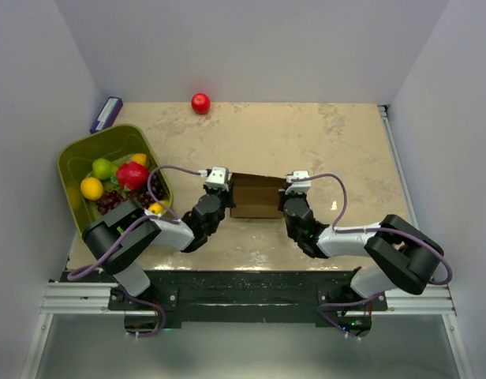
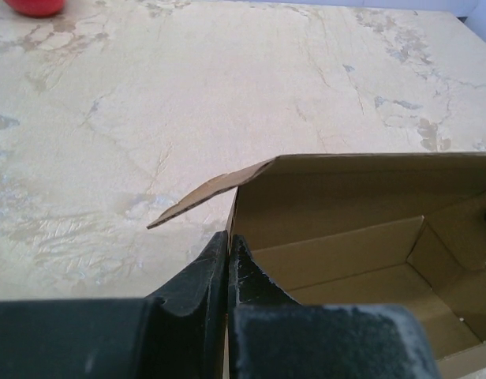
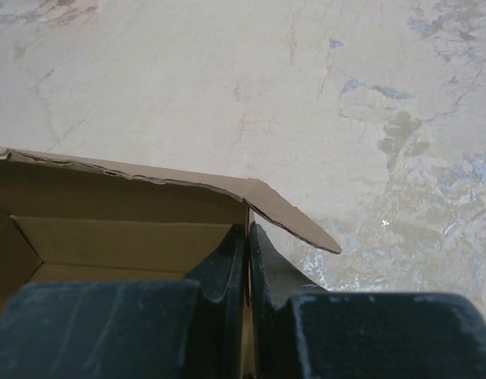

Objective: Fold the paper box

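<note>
The paper box point(image 1: 256, 197) is a small brown carton, open on top, standing on the table between my two arms. My left gripper point(image 1: 225, 192) is shut on its left end wall; in the left wrist view the gripper point(image 2: 228, 239) pinches the wall's edge, with the box interior point(image 2: 361, 237) to the right and a side tab point(image 2: 207, 193) sticking out leftwards. My right gripper point(image 1: 287, 193) is shut on the right end wall; in the right wrist view the gripper point(image 3: 248, 230) clamps the wall, one finger inside the box point(image 3: 117, 213), and a tab point(image 3: 294, 217) flares rightwards.
An olive-green bin point(image 1: 77, 154) holding several fruits stands at the left. A red ball point(image 1: 200, 103) lies at the table's far edge; its red edge point(image 2: 34, 6) shows top left in the left wrist view. A blue-and-white object point(image 1: 106, 114) rests at the far left corner.
</note>
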You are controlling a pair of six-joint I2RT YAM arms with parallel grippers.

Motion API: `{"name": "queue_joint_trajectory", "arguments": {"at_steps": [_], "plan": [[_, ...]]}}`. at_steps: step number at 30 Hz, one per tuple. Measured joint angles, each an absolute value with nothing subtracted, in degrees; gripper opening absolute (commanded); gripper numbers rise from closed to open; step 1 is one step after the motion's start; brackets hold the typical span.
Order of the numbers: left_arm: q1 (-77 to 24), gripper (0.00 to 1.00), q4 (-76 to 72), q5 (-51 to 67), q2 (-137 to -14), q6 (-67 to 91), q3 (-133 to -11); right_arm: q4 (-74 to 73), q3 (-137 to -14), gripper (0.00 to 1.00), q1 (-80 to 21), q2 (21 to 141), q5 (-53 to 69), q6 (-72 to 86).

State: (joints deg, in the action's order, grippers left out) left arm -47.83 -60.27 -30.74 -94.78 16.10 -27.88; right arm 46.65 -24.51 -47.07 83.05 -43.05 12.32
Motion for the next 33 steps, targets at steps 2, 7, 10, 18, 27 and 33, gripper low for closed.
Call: {"name": "queue_joint_trajectory", "arguments": {"at_steps": [2,7,10,18,27,33], "plan": [[-47.83,0.00,-59.72,-30.94,-94.59,17.10,-27.94,47.75,-23.73,0.06,-48.51,82.98,-45.01,12.49],[-47.81,0.00,-57.71,-31.79,-94.65,17.58,-29.98,48.45,-23.20,0.05,-50.74,82.61,-48.66,12.60],[-47.81,0.00,-57.71,-32.21,-95.11,16.82,-31.86,48.58,-23.22,0.05,-51.05,82.63,-50.06,12.56],[-47.68,0.00,-61.84,-32.14,-99.24,14.04,-33.50,52.86,-23.92,0.07,-51.05,86.06,-53.23,10.59],[-50.37,0.00,-79.18,-31.59,-103.81,11.00,-22.59,56.45,-23.88,0.32,-51.96,89.54,-52.82,10.44],[-52.95,0.00,-81.01,-34.46,-103.90,8.95,-20.78,48.86,-23.33,0.70,-54.15,83.40,-49.95,13.56]]}}
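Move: Both hands already pinch the raised lid's side wings, one at each end; the lid's middle lies about 7 cm right of the left hand and 1 cm farther out, level in height. The tray to be covered has its middle some 7 cm right, 3 cm back and 6 cm below that hand. From the right hand the tray is about 7 cm left, 3 cm back and 7 cm below, the lid 7 cm left and 1 cm ahead. Keeping its pinch on the lid's left wing, the left hand first eases about 2 cm forward and up, then draws back about 5 cm and down 4 to 5 cm, bringing its end of the lid lower and nearer. The right hand holds its wing almost in place, turning some 5 degrees clockwise and then back, then opens its fingers wide, ending the pinch as it shifts about 2 cm left and back with the fingertips under the lid's free edge flap and the wing between them. ##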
